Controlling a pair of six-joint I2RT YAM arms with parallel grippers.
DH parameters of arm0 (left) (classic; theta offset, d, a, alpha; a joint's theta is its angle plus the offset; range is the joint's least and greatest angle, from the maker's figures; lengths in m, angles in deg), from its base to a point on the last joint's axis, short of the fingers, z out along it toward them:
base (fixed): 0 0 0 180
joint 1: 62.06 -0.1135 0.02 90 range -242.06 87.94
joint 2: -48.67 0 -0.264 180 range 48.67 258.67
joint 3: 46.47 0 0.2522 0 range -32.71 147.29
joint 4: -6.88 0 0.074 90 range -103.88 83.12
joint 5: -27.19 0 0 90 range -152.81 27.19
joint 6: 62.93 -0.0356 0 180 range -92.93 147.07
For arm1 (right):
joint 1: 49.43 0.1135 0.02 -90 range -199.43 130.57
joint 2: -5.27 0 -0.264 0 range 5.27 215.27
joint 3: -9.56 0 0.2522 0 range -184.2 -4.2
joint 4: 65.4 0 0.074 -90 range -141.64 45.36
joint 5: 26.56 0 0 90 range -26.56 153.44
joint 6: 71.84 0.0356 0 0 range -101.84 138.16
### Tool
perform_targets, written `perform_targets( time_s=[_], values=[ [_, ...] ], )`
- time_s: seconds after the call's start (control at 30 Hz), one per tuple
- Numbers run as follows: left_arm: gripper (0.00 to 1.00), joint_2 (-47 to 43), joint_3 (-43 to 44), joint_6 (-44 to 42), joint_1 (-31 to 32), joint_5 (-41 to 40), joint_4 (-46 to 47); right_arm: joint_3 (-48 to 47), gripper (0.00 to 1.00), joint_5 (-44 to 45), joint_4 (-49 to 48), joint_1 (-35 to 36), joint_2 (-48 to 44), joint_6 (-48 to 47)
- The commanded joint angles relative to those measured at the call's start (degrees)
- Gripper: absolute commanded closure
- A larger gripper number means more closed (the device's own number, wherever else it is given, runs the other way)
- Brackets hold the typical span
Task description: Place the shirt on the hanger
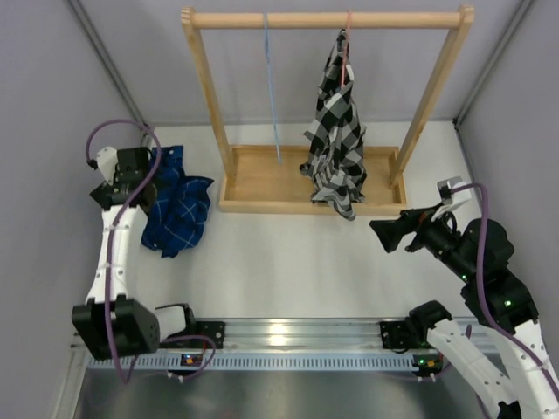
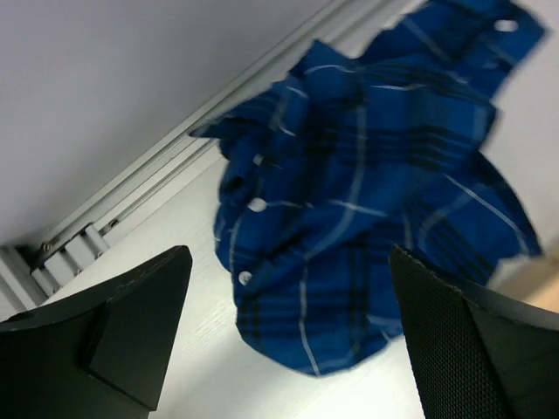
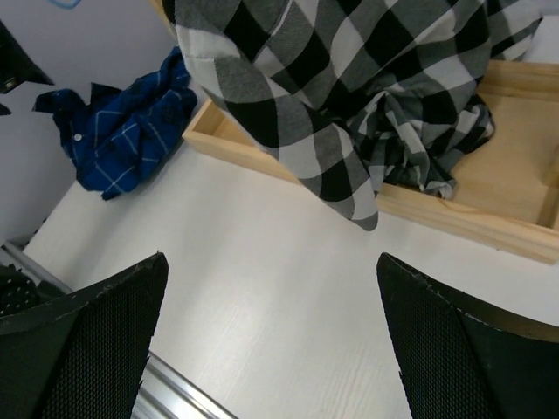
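Observation:
The dark blue plaid shirt (image 1: 179, 209) lies crumpled on the white table at the left, beside the wooden rack; it also shows in the left wrist view (image 2: 367, 201) and, far off, in the right wrist view (image 3: 122, 131). My left gripper (image 1: 140, 175) hovers over the shirt's far left edge, open (image 2: 288, 255), with the cloth below its fingers and nothing held. The light blue hanger (image 1: 271, 87) hangs empty from the rack's top rail. My right gripper (image 1: 384, 236) is open (image 3: 271, 258) above bare table at the right.
A wooden rack (image 1: 262, 188) with a tray base stands at the back. A black-and-white checked shirt (image 1: 336, 131) hangs from it on a pinkish-red hanger (image 1: 347, 35), draping into the tray (image 3: 515, 131). Grey walls close both sides. A metal rail (image 1: 288, 336) runs along the near edge.

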Motion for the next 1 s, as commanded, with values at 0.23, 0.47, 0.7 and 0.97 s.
perform_targets(
  time_s=[0.23, 0.47, 0.7, 0.97],
  values=[
    [0.1, 22.48, 9.36, 4.41, -12.11, 2.45, 1.69, 6.63, 0.01, -12.34, -10.37, -0.79, -1.95, 3.43],
    [0.27, 24.86, 8.29, 5.74, -12.2, 0.51, 1.96, 7.6, 0.01, -10.67, -10.89, -0.79, -0.9, 1.76],
    [0.97, 15.65, 5.23, 0.04, -11.59, 20.51, 9.31, 8.65, 0.01, -10.15, -11.6, -0.79, -0.28, 0.62],
    [1.0, -10.15, 0.83, -10.59, 9.9, 38.9, 14.25, 5.32, 0.01, -8.04, -11.25, -0.79, -1.34, -0.35]
  ],
)
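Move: The crumpled blue shirt lies with its middle some 9 cm ahead of the left hand, about 2 cm to its left and 12 cm below. The empty blue hanger hangs from the rack roughly 24 cm to this hand's right, 17 cm ahead and 14 cm higher; the checked shirt hangs about 14 cm farther right, level with that hanger in reach. From the right hand the blue shirt is some 50 cm left, 18 cm ahead and 20 cm below. The open left hand dips about 10 cm down, some 7 cm left and a little forward onto the left part of the blue shirt, tipping its fingers farther down, and shuts them to pinch the cloth. It then pulls the cloth up and swings about 15 cm right towards the rack, turning some 40 degrees clockwise, while the right hand, still wide open, eases about 3 cm left and down. ##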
